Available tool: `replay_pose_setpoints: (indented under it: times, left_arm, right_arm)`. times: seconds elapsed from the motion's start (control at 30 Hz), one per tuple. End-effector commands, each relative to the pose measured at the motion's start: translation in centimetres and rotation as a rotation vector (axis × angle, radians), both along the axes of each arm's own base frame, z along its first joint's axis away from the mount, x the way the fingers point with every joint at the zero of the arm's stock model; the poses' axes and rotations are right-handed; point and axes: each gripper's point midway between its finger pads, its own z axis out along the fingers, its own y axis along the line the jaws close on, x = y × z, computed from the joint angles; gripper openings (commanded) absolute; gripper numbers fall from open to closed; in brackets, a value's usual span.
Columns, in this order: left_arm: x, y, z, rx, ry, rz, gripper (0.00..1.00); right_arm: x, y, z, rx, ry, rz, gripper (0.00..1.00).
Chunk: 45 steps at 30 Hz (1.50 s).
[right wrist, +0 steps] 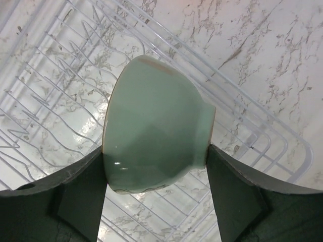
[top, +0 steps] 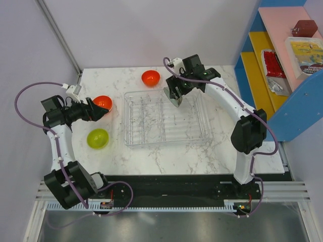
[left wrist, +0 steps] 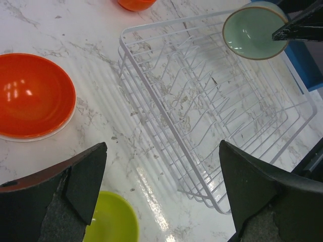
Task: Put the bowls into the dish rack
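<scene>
The dish rack (top: pixel 166 143) is a wide, low wire-ribbed tray in the middle of the marble table. My right gripper (top: pixel 175 98) is shut on a pale green bowl (right wrist: pixel 156 126), held on its side above the rack's far part (right wrist: pixel 50 101). The green bowl also shows in the left wrist view (left wrist: pixel 251 34). My left gripper (left wrist: pixel 164 171) is open and empty above the table left of the rack (left wrist: pixel 202 116). An orange bowl (left wrist: pixel 30 96) lies just ahead of it at the left (top: pixel 103 102). A lime bowl (top: pixel 97 138) sits below it. A second orange bowl (top: pixel 150 77) stands behind the rack.
A blue shelf unit (top: pixel 303 108) with yellow and pink boards and packets stands at the right, close to the right arm. White walls close the back and left. The table's front edge runs by the arm bases.
</scene>
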Motion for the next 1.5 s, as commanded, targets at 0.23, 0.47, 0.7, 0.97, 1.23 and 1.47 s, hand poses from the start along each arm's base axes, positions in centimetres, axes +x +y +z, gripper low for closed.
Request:
replay_pose_setpoints:
  times: [0.23, 0.47, 0.7, 0.97, 1.23, 1.47]
  left_arm:
    - [-1.3, -1.1, 1.2, -0.134, -0.091, -0.153, 0.96]
    - [-1.5, -1.4, 1.1, -0.165, -0.085, -0.172, 0.96]
    - [-1.6, -1.5, 1.1, -0.168, -0.089, -0.176, 0.95]
    - [-1.7, -1.5, 1.0, -0.171, -0.089, -0.179, 0.95]
    - [-1.7, -1.6, 1.0, -0.174, -0.089, -0.182, 0.95]
    - [-1.7, -1.6, 1.0, -0.176, -0.092, -0.186, 0.95]
  right_arm:
    - [1.3, 4.2, 3.7, -0.261, -0.308, 0.141, 0.00]
    - [-0.2, 7.4, 3.0, -0.335, -0.367, 0.243, 0.00]
    - [-1.2, 9.8, 2.7, -0.389, -0.429, 0.300, 0.00]
    - [-1.8, 11.3, 1.2, -0.469, -0.462, 0.360, 0.00]
    - [-1.7, 13.2, -0.1, -0.523, -0.499, 0.405, 0.00]
    - [-2.1, 14.2, -0.7, -0.576, -0.532, 0.449, 0.00]
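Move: The right hand holds the green bowl over the rack's far side. Its goal, the left part of the dish rack, lies about 14 cm to the left, 5 cm back and 14 cm down. The far orange bowl stands 15 cm ahead and 12 cm left; the left orange bowl is level with the hand, some 36 cm left, both about 15 cm lower. From the empty left hand, that rack spot is some 16 cm right, 3 cm ahead and 16 cm down. Leftward across the rack, the right hand carries the green bowl about 13 cm, drawing back a little and, after a slight rise, sinking some 5 cm towards the rack's left part. On the way it rolls nearly 50 degrees counter-clockwise about its slanting fingers, which keep pinching the bowl between rim and foot. The left hand eases back about 2 cm, still open. ##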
